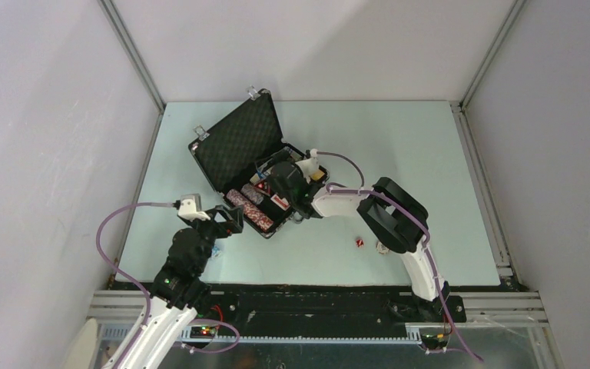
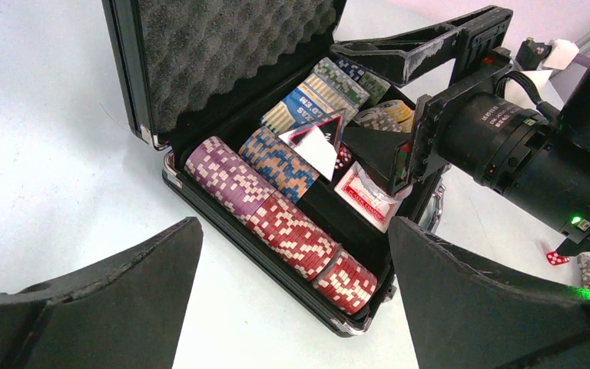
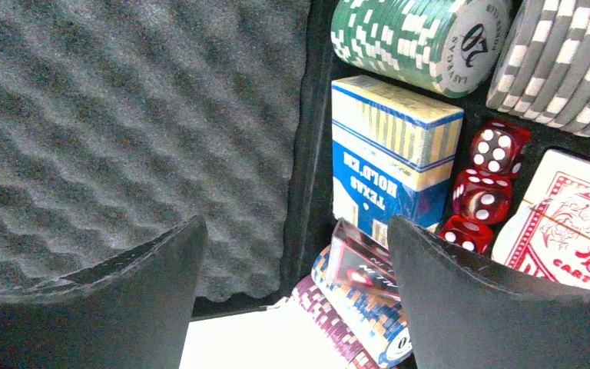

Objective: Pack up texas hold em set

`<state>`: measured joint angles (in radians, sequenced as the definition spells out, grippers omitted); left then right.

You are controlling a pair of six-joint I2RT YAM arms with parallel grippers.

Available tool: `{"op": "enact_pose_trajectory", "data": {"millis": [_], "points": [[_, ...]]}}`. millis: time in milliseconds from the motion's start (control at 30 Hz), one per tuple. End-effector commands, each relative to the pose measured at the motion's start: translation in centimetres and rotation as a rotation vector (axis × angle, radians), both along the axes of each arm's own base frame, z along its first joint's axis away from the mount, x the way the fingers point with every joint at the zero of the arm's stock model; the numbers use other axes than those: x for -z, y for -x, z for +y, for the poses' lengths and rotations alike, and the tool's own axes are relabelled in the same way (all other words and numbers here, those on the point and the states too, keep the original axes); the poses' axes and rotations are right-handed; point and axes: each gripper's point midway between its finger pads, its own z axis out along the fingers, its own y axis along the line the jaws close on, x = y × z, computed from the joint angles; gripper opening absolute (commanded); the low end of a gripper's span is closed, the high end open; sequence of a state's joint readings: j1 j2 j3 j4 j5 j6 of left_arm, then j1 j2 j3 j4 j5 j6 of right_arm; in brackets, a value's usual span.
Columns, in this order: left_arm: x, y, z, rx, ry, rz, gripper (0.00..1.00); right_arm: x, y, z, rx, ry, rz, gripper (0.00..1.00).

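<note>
The black case (image 1: 236, 144) lies open, its foam lid (image 3: 123, 115) tilted back. Inside are rows of purple chips (image 2: 227, 177), red chips (image 2: 292, 234), blue-orange chips (image 2: 280, 161), green chips (image 3: 407, 34) and grey chips (image 3: 561, 61), a blue card box (image 3: 392, 146), a red card deck (image 3: 568, 215) and three red dice (image 3: 488, 188). A clear triangular "all in" marker (image 3: 361, 261) rests on the blue-orange chips. My right gripper (image 3: 296, 223) hangs open over the case with nothing between its fingers. My left gripper (image 2: 296, 227) is open, just off the case's front corner.
One red die (image 1: 359, 242) lies on the table right of the case, with a short stack of chips (image 1: 384, 247) beside it under the right arm. White walls close the table in at the left, back and right.
</note>
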<state>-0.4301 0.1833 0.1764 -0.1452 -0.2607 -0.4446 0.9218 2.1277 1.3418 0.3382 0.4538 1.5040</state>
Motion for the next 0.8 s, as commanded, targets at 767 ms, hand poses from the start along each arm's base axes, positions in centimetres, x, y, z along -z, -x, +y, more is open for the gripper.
{"op": "enact_pose_trajectory", "data": {"millis": [767], "points": [[-0.7,-1.1,-1.8,0.060,0.009,0.019,0.99,-9.6,2.4,-9.9,-0.229,0.443,-0.307,0.67]]}}
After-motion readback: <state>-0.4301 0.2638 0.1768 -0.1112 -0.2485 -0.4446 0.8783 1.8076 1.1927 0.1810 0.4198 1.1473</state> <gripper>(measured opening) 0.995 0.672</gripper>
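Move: Right hand, empty and low over the open case: the loose red die on the table lies about 18 cm back, 28 cm to its right and 8 cm below. The chip stack stands about 10 cm farther right of that die and 2 cm farther out. Just under the fingers are the ALL IN triangle, some 3 cm back and 4 cm down, and the Hold'em box, about 1 cm ahead, 2 right, 5 down. The die lies roughly 35 cm right, 2 back and 13 below the left hand. Easing back a centimetre while its fingers close by about a quarter of their range on nothing, the right hand then lifts away from the ALL IN triangle and the Hold'em box, speeding up to the right and upwards, about 6 cm each way and 2 cm back, out towards the case's handle side. The wrist rolls some 15 degrees, right side down, and the fingertips lift a little. ##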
